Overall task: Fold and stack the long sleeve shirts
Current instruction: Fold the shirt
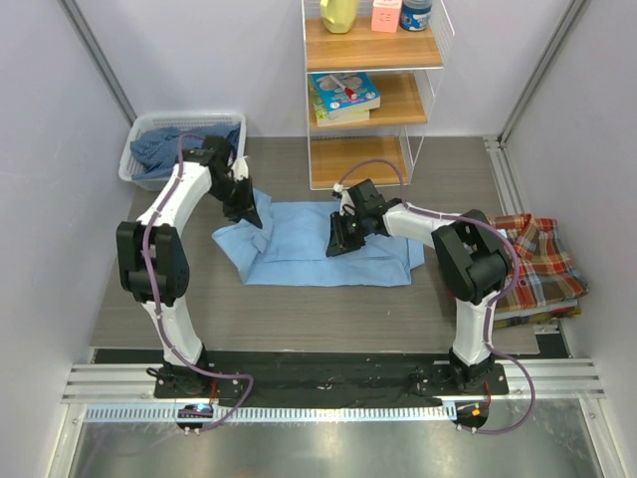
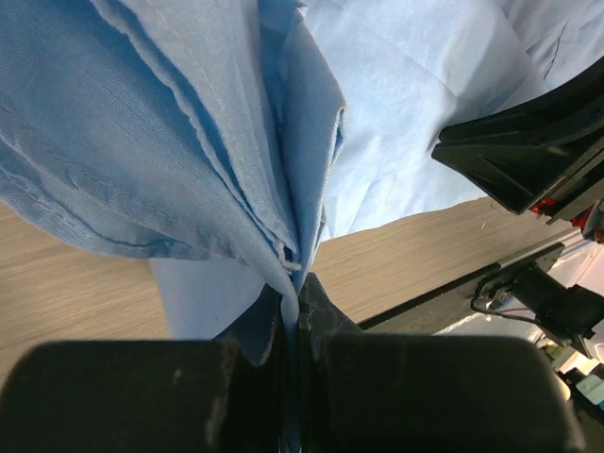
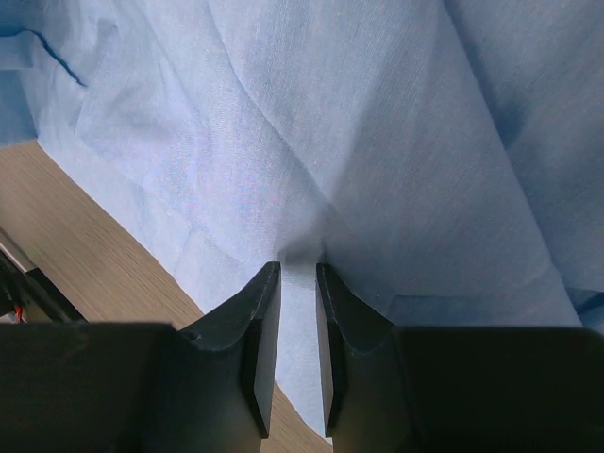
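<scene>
The light blue shirt (image 1: 318, 249) lies partly folded in the middle of the table. My left gripper (image 1: 255, 221) is at its left edge, shut on a bunch of gathered layers (image 2: 189, 123) that rise a little off the wood; the cloth runs down between the jaws (image 2: 297, 283). Over the shirt's middle, my right gripper (image 1: 336, 247) presses down, its jaws narrowly apart and empty, with creases running to the tips (image 3: 298, 269). A folded red-yellow-blue plaid shirt (image 1: 542, 264) sits at the right edge.
A white basket (image 1: 134, 149) at the back left holds darker blue shirts (image 1: 164, 144). A wooden wire-framed shelf (image 1: 368, 159) with books and bottles stands behind the shirt. The right arm's black link (image 2: 528, 151) shows close by in the left wrist view.
</scene>
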Controlling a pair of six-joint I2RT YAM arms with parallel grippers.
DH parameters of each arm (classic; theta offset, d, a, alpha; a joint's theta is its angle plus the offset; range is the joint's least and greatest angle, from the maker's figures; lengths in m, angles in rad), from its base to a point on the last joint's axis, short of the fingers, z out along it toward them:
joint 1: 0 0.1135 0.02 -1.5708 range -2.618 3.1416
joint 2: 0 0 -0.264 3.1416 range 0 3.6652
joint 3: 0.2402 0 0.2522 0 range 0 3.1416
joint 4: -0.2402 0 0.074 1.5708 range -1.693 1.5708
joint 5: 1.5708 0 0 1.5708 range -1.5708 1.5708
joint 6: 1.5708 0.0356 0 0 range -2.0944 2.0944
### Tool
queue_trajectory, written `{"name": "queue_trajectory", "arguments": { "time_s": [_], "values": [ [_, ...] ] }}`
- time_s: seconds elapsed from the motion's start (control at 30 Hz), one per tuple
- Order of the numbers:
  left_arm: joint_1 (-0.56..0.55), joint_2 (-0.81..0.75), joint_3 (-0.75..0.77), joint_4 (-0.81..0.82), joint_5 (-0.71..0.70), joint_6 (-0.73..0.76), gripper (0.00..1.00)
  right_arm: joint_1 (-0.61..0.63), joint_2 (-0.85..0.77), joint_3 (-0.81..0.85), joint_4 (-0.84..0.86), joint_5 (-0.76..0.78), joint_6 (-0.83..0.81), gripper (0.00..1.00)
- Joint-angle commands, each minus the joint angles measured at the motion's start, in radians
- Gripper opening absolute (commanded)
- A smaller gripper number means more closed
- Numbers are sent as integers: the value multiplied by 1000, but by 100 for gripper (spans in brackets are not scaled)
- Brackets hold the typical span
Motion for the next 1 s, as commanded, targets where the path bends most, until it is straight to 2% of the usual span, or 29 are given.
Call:
{"name": "queue_trajectory", "arguments": {
  "time_s": [0.0, 0.3, 0.47, 0.57, 0.6, 0.8, 0.83, 0.97],
  "values": [
    [-30, 22, -2, 83, 28, -74, 0, -1, 3, 36, 1, -1, -25, 27],
    [-85, 103, 6, 186, 50, -172, 0, -2, 19, 40, 1, -15, -16, 27],
    [-124, 109, -55, 234, 44, -185, 2, -2, 22, 46, 0, -19, -13, 27],
    [-133, 103, -94, 287, 79, -211, 15, -1, 22, 46, -3, -24, -7, 27],
    [-136, 99, -100, 304, 99, -229, 26, -1, 17, 45, -5, -27, -4, 27],
    [-148, 42, -181, 510, 226, -335, 47, -2, -6, 56, -6, -47, 24, 29],
    [-153, 28, -187, 552, 234, -362, 56, -2, -11, 59, -5, -44, 22, 29],
    [-163, 5, -213, 622, 294, -414, 58, -22, -37, 66, -12, -38, 25, 29]
  ]
}}
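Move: The left hand already holds the shirt's lifted left end; the fold spot on the shirt lies about 12 cm to its right, 2 cm back and 11 cm below. The right fingertips on the shirt are roughly 16 cm right, 4 cm back and 10 cm below; the laundry basket is some 18 cm ahead and 16 cm left, lower down. From the right hand, that fold spot is about 4 cm to the left, 2 cm ahead and just below. The left hand carries the pinched left end of the shirt about 10 cm to the right over the shirt's body, towards the right fingertips, sinking some 5 cm on the way; late in the sweep it opens to just over half and lets the cloth go while still travelling right, its fingertips swinging about 15 degrees farther rightward. The right hand stays put near the shirt's middle, its slightly parted fingertips still resting on the cloth as it's folded beside them. ##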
